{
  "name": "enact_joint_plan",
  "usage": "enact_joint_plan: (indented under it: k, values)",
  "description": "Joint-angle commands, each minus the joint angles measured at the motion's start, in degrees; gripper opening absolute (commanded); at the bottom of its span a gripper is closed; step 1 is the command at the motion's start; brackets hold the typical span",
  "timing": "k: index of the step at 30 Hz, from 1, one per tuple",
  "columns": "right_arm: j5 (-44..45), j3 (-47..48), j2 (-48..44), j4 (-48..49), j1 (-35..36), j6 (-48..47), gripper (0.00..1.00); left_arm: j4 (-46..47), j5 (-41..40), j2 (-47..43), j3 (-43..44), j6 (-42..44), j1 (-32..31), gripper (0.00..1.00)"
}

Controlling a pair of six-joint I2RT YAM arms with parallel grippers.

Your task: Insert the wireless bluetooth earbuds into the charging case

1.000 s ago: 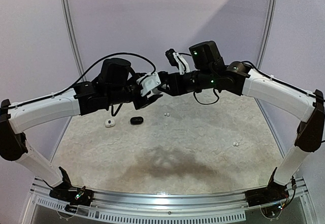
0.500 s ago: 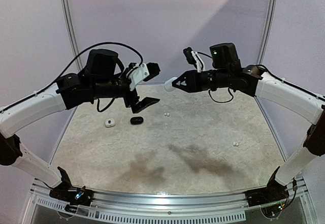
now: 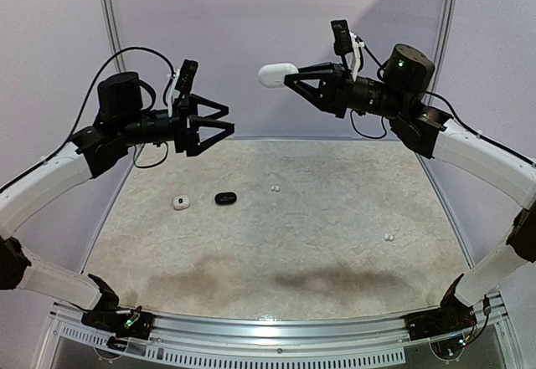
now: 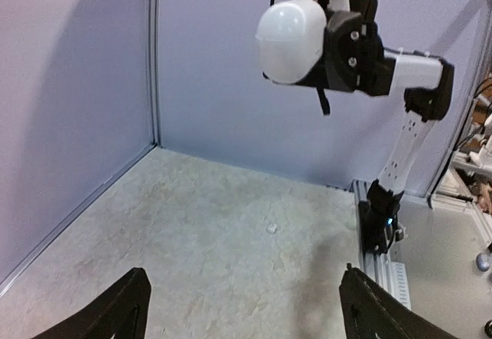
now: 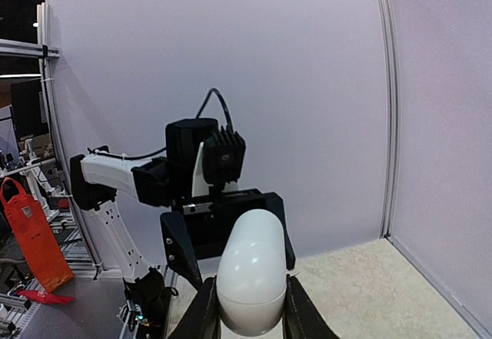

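Observation:
The white charging case (image 3: pixel 276 74) is held high in the air, closed, with my right gripper (image 3: pixel 289 77) shut on its rear end; it fills the right wrist view between the fingers (image 5: pixel 252 270). My left gripper (image 3: pixel 226 119) hangs open and empty to its left, facing it across a gap. In the left wrist view the case (image 4: pixel 292 41) floats above the open fingertips (image 4: pixel 127 312). Two white earbuds (image 3: pixel 275 189) lie together on the table, and two more earbuds lie at the right.
A black oval case (image 3: pixel 224 198) and a small white piece (image 3: pixel 181 202) lie on the beige table (image 3: pixel 276 243) at the left. Purple walls close in the back and sides. The arm bases stand at the near rail (image 3: pixel 268 335).
The two grippers were together at the white case; the left one opened and let go. Both arms have since pulled apart and risen, the right one carrying the case up.

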Motion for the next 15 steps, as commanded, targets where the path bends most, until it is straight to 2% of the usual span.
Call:
enact_joint_plan:
  k: [1, 2, 4, 7, 15]
  values:
    - [0.7, 4.2, 4.9, 6.7, 1.9, -0.3, 0.0, 30.0, 8.2, 6.1, -1.6, -18.2, 0.8, 0.87]
    - [0.1, 4.9, 5.5, 6.8, 2.1, -0.1, 0.0, 33.4, 8.4, 7.2, -1.4, -20.5, 0.4, 0.86]
    - [-0.6, 5.2, 7.0, 7.5, 2.4, -0.2, 0.0, 35.8, 8.0, 8.0, -1.9, -19.4, -1.2, 0.79]
    - [-0.6, 3.8, 7.5, 11.6, 2.8, 0.0, 0.0, 35.6, 6.7, 6.8, -3.4, -18.3, -4.4, 0.59]
    - [2.1, 2.6, 9.2, 11.3, 6.5, -4.1, 0.0, 38.0, 3.5, 2.6, -9.2, -17.7, -4.4, 0.6]
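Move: Above and to the left hand's right is the white charging case: about 9 cm right, level front-to-back and 8 cm higher. The right hand already grips its end, its middle some 3 cm left of that hand; the open left gripper waits about 12 cm left of the right hand and 8 cm lower. On the table, nearly 40 cm below the left hand, the black case is roughly 14 cm ahead and 7 cm left, the loose earbuds 17 cm ahead and 9 cm right. Closing in from both sides, the right hand carries the white case about 4.5 cm left towards the left gripper, keeping its hold. The empty left hand rises and goes right some 3 cm each, swinging slightly forward, then back to end about 2 cm nearer its base. Its fingers tilt up roughly 15 degrees, turn a little clockwise and narrow partway, without touching the case yet. ##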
